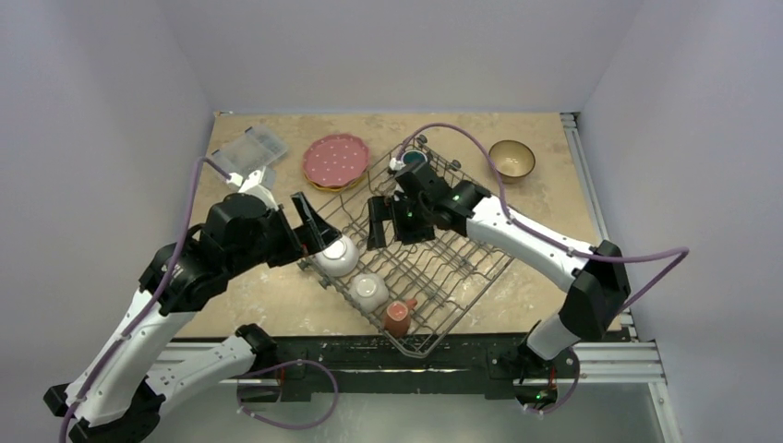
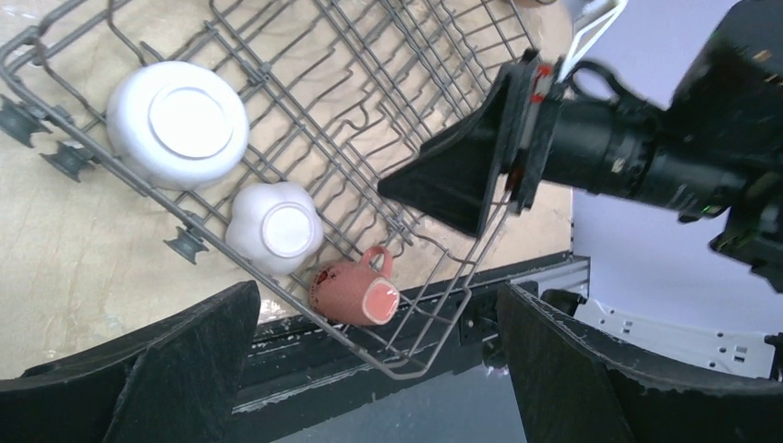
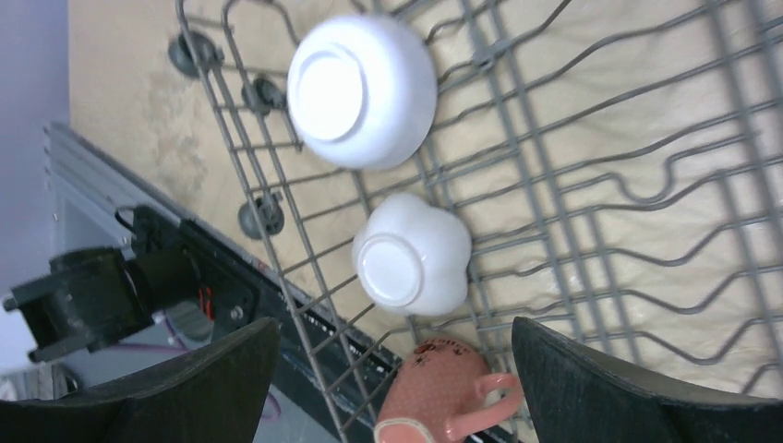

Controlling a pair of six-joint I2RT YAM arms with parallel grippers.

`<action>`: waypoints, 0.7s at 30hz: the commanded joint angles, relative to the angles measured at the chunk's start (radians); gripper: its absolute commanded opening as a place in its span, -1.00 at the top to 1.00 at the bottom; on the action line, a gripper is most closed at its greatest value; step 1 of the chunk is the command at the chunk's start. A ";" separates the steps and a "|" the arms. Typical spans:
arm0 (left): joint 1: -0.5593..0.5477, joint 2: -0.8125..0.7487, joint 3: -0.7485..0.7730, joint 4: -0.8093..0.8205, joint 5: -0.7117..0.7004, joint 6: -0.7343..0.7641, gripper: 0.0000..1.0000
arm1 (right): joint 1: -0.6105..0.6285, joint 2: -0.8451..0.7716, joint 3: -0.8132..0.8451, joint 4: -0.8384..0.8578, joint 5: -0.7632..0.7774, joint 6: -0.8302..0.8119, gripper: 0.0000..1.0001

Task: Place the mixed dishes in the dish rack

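Note:
The grey wire dish rack [image 1: 454, 260] sits at an angle in the middle of the table. Inside it, upside down, are a white bowl [image 1: 338, 256], a small white scalloped bowl [image 1: 368, 291] and a salmon-pink mug [image 1: 399, 317] on its side. A dark teal mug [image 1: 413, 159] stands in the far corner. The pink dotted plate [image 1: 336, 159] lies on a yellow plate left of the rack, and the brown bowl [image 1: 511, 159] lies to the right. My left gripper [image 1: 317, 226] hovers open by the white bowl [image 2: 178, 125]. My right gripper [image 1: 392, 223] hangs open over the rack [image 3: 591, 212], empty.
A clear plastic box [image 1: 251, 152] lies at the far left of the table. The two grippers face each other closely over the rack, and the right one [image 2: 462, 175] fills the upper right of the left wrist view. The rack's near corner overhangs the black rail [image 1: 323, 355].

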 commanded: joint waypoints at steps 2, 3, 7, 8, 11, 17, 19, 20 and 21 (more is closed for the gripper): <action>0.004 0.064 0.023 0.086 0.105 0.110 -1.00 | -0.133 -0.099 0.071 0.002 0.105 -0.023 -0.96; 0.004 0.078 0.033 0.087 0.117 0.135 -1.00 | -0.159 -0.108 0.074 0.018 0.109 -0.014 -0.96; 0.004 0.129 0.093 0.077 0.121 0.252 -1.00 | -0.315 -0.088 0.144 0.001 0.105 0.030 -0.96; 0.004 0.139 0.109 0.081 0.123 0.284 -1.00 | -0.351 -0.077 0.165 -0.005 0.108 0.038 -0.95; 0.005 0.182 0.152 0.106 0.126 0.395 -1.00 | -0.459 -0.031 0.234 -0.020 0.129 0.054 -0.95; 0.040 0.267 0.269 0.125 0.137 0.582 -1.00 | -0.656 0.124 0.412 -0.098 0.239 0.102 -0.94; 0.052 0.265 0.269 0.143 0.152 0.640 -1.00 | -0.719 0.168 0.442 -0.107 0.249 0.136 -0.93; 0.062 0.262 0.269 0.143 0.155 0.670 -1.00 | -0.751 0.186 0.444 -0.100 0.246 0.153 -0.93; 0.074 0.259 0.268 0.140 0.154 0.695 -1.00 | -0.783 0.199 0.442 -0.091 0.237 0.167 -0.92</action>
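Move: The empty right hand's next thing is the beige bowl, standing on the table roughly 29 cm ahead, 32 cm to its right and 15 cm below. The green mug in the rack stands about 24 cm ahead, 6 cm to the right and 12 cm below; the small white bowl in the rack lies some 8 cm back, 4 cm left and 13 cm below. From the left hand, the beige bowl is about 34 cm ahead, 46 cm right and 27 cm below. The right hand sweeps fast forward and right, about 24 cm each way, across the rack towards the beige bowl, rising some 9 cm before starting to sink, while the wrist swings about 50 degrees clockwise and the fingers stay wide open. The open left hand drifts some 5 cm forward and a little right, dips slightly and then rises, turning clockwise and tipping its fingers up without touching anything. ##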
